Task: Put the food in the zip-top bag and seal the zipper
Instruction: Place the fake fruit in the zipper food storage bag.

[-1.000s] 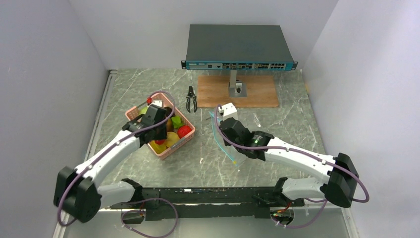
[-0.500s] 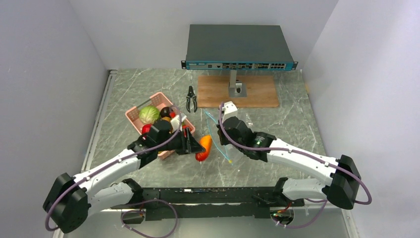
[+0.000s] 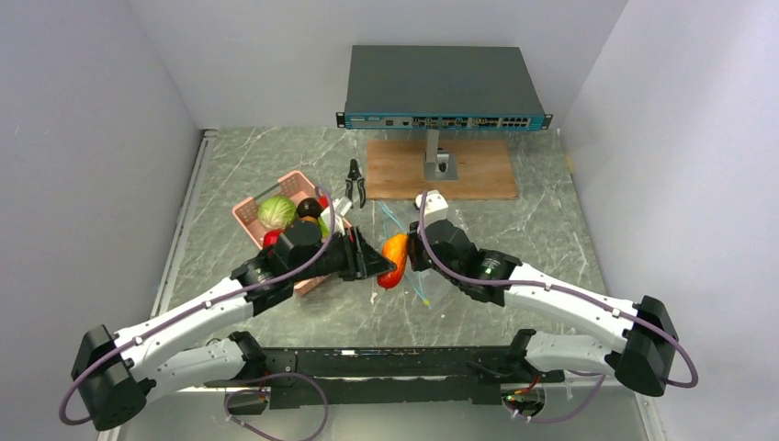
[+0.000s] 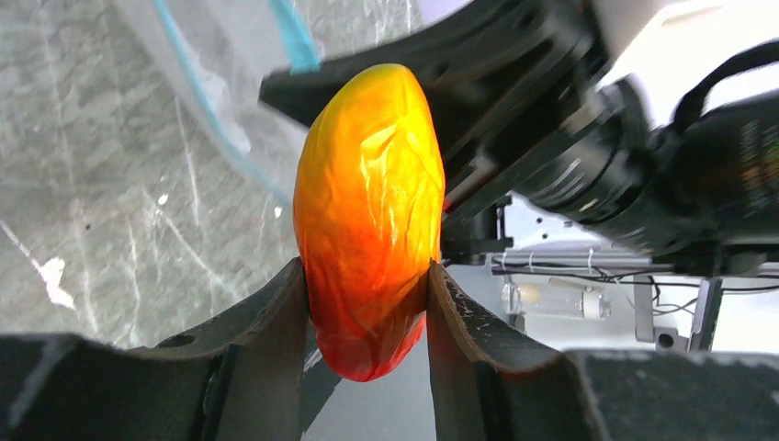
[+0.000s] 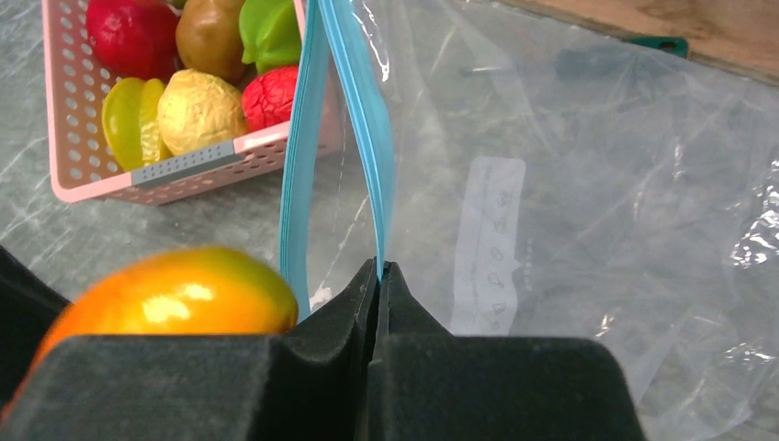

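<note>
My left gripper (image 3: 378, 264) is shut on an orange-red mango (image 3: 395, 258), seen large between its fingers in the left wrist view (image 4: 369, 220). It holds the mango in the air right at the mouth of the clear zip-top bag (image 5: 588, 175). My right gripper (image 5: 379, 271) is shut on one lip of the teal-blue zipper (image 5: 372, 129), lifting that side so the mouth gapes. The other zipper lip (image 5: 299, 175) hangs beside the mango (image 5: 174, 299). The bag's edge also shows in the top view (image 3: 413, 266).
A pink basket (image 3: 250, 213) left of the bag holds a green cabbage (image 3: 275, 212) and several other toy foods (image 5: 197, 110). Black pliers (image 3: 355, 183) lie behind it. A wooden board (image 3: 478, 170) carries a stand with a network switch (image 3: 441, 87) at the back.
My left gripper carried the mango from the basket rightward to the bag's mouth. My right gripper kept hold of the zipper and rose slightly toward the back.
</note>
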`<state>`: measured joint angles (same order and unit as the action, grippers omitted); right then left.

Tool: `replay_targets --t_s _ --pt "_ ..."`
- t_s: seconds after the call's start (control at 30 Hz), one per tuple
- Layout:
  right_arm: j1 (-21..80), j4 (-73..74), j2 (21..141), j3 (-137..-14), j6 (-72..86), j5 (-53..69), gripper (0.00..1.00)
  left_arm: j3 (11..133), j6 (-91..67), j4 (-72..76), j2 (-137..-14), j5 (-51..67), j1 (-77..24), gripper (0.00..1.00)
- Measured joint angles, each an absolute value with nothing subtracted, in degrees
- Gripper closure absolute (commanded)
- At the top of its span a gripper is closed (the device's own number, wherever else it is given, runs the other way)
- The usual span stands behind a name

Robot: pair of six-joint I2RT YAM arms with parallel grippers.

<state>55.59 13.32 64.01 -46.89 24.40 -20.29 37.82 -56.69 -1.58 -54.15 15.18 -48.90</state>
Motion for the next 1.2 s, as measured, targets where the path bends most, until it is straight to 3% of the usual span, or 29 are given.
replay_targets --t_s 0.23,0.53,0.83,0.9,0.97,1.03,1.2 --pt "55.4 11.9 60.1 -43.2 25.6 -18.5 1.00 45.5 -56.2 -4.2 -61.4 13.8 -48.4 0.73" --pt "55.6 8.3 53.9 -40.9 28.1 -16.1 1.00 41.6 -57.0 -6.8 -62.3 10.6 -48.4 0.73" --pt "55.6 3.6 56.2 -40.2 30.2 -10.7 1.00 43.0 -58.3 -7.1 -65.0 10.6 -48.1 0.70" --pt "55.6 2.9 56.1 -40.1 30.8 -10.1 1.00 43.0 -59.1 -6.7 -65.3 10.6 -47.9 0.60" --pt "55.6 2.5 56.1 -40.0 31.8 -9.9 1.00 43.0 -60.0 -6.0 -65.4 10.7 -47.8 0.38" --pt "55.6 2.2 56.0 -40.0 32.7 -10.0 1.00 42.4 -60.8 -4.3 -65.5 10.9 -47.8 0.23" --pt "55.6 1.5 54.3 -39.0 34.6 -11.6 1.00 39.1 -62.2 0.5 -65.2 13.5 -47.7 0.10"
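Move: The orange-red fruit is already in my left fingers. The bag's open mouth lies about 4 cm ahead, 4 cm right and 5 cm below my left hand. The pink basket is some 21 cm left, 12 cm ahead and 14 cm down; the green-handled tool is about 19 cm ahead, 8 cm right and 16 cm down. For my right hand, pinching the zipper strip, the fruit is roughly 5 cm left, 4 cm back and 3 cm above. I reach my left hand a little forward and right towards the bag's open mouth, lifting slightly, then sink it about 6 cm to bring the fruit in, and finally open the fingers wide and let go. Meanwhile my right hand keeps its pinch on the zipper strip, drawing it back and up about 3 cm each, then left towards the fruit, and rolling some 20 degrees, left side up. ##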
